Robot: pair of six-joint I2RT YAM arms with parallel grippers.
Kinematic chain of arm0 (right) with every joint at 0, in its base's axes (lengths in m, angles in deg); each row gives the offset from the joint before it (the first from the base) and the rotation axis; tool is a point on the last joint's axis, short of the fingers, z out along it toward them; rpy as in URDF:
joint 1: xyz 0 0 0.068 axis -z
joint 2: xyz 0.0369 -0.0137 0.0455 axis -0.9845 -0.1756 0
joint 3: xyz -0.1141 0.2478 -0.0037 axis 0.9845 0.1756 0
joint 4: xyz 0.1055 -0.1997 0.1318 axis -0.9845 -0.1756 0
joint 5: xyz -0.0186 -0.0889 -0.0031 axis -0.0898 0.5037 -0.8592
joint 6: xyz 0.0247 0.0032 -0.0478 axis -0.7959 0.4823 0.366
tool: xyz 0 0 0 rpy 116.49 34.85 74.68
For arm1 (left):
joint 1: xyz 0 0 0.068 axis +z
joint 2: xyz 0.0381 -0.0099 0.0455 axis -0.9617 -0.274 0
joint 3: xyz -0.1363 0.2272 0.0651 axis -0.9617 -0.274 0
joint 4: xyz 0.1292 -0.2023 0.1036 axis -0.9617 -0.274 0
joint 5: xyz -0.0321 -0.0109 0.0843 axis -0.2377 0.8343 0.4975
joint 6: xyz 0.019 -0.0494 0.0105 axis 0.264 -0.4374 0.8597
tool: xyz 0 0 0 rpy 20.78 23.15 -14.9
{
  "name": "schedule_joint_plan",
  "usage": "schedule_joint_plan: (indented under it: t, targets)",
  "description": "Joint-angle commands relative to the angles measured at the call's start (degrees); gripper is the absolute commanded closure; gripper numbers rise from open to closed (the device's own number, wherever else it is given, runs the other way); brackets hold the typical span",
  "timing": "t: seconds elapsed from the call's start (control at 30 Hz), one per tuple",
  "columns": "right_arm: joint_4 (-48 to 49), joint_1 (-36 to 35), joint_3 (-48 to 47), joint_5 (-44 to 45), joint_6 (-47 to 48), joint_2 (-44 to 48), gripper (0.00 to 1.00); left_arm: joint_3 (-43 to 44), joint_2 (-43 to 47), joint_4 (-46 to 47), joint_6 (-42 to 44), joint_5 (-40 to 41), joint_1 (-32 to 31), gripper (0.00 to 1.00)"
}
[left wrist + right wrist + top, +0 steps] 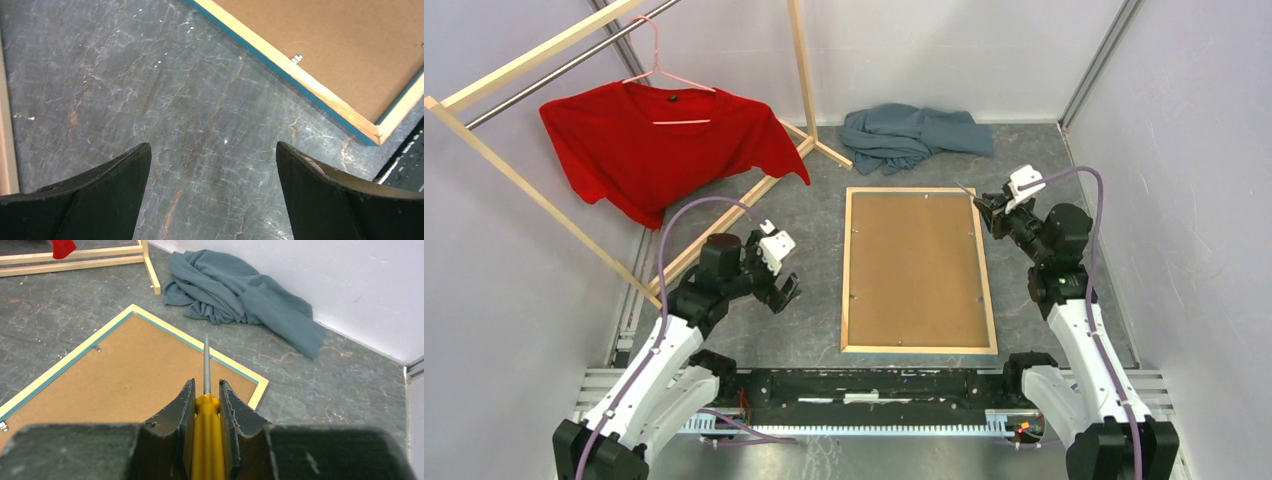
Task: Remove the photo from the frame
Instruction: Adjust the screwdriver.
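Note:
The frame [847,270] lies face down on the grey floor, its pale wood back edges up and a thin light-blue edge showing. A plain brown backing board [916,265] fills it, so the photo is hidden. My right gripper [206,382] is shut on a yellow-handled screwdriver [206,440]. It hovers at the frame's far right corner [260,385], and the shaft points over the board [125,385]. My left gripper [212,147] is open over bare floor, left of the frame's near left corner [375,134], with nothing between its fingers. From above, it [782,290] sits well apart from the frame.
A wooden clothes rack [724,225] stands at the back left, with a red T-shirt [659,145] on a pink hanger. A grey-blue cloth [909,135] lies crumpled behind the frame. Small metal tabs [298,58] hold the board. Walls close in on both sides.

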State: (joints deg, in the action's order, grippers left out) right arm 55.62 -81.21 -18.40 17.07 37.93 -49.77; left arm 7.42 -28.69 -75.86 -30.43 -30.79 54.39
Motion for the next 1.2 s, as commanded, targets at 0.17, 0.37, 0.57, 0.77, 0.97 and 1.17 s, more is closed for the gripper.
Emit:
schedule_joint_plan:
  t: [0.17, 0.37, 0.57, 0.77, 0.97, 1.17]
  targets:
    - [0.53, 0.94, -0.34, 5.42, 0.91, 1.47, 1.00, -2.80, 2.47, 6.67, 2.39, 3.28, 1.29, 0.00]
    - [0.62, 0.89, -0.22, 5.14, 0.65, -0.36, 1.00, -2.68, 4.25, 6.47, 1.80, 3.47, 1.58, 0.00]
    - [0.61, 0.99, 0.31, 7.30, 3.98, -2.57, 1.00, -3.23, 2.65, 8.64, 0.87, 7.66, 1.79, 0.00]
    - [-0.83, 3.08, 0.60, 5.65, 8.75, -6.25, 1.00, -2.10, -2.33, 8.24, -0.51, 11.70, 2.35, 0.00]
    - [-1.90, 3.87, 1.33, 5.11, 13.78, -8.52, 1.00, -1.79, -2.42, 7.76, -0.42, 8.11, 2.66, 0.00]
    - [-9.73, 3.96, -2.29, 3.98, 18.61, -11.61, 1.00, -3.24, -1.11, 8.75, -0.26, 7.51, 2.65, 0.00]
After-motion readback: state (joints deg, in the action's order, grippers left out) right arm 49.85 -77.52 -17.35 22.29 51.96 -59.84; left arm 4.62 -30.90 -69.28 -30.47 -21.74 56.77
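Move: The right hand holds the screwdriver, pointing ahead and leftward; the clip on the picture frame's right edge lies about 9 cm ahead, 1 cm right and 23 cm below it. The frame's far right corner is some 20 cm ahead and 2 right, the far-edge clip 19 ahead and 10 left, both also about 23 below. From the empty left hand the right-edge clip is about 18 cm ahead, 41 right and 11 below. Right hand lowers the screwdriver about 9 cm towards the frame, shifting 5 right, tipping down; left eases forward-left. ##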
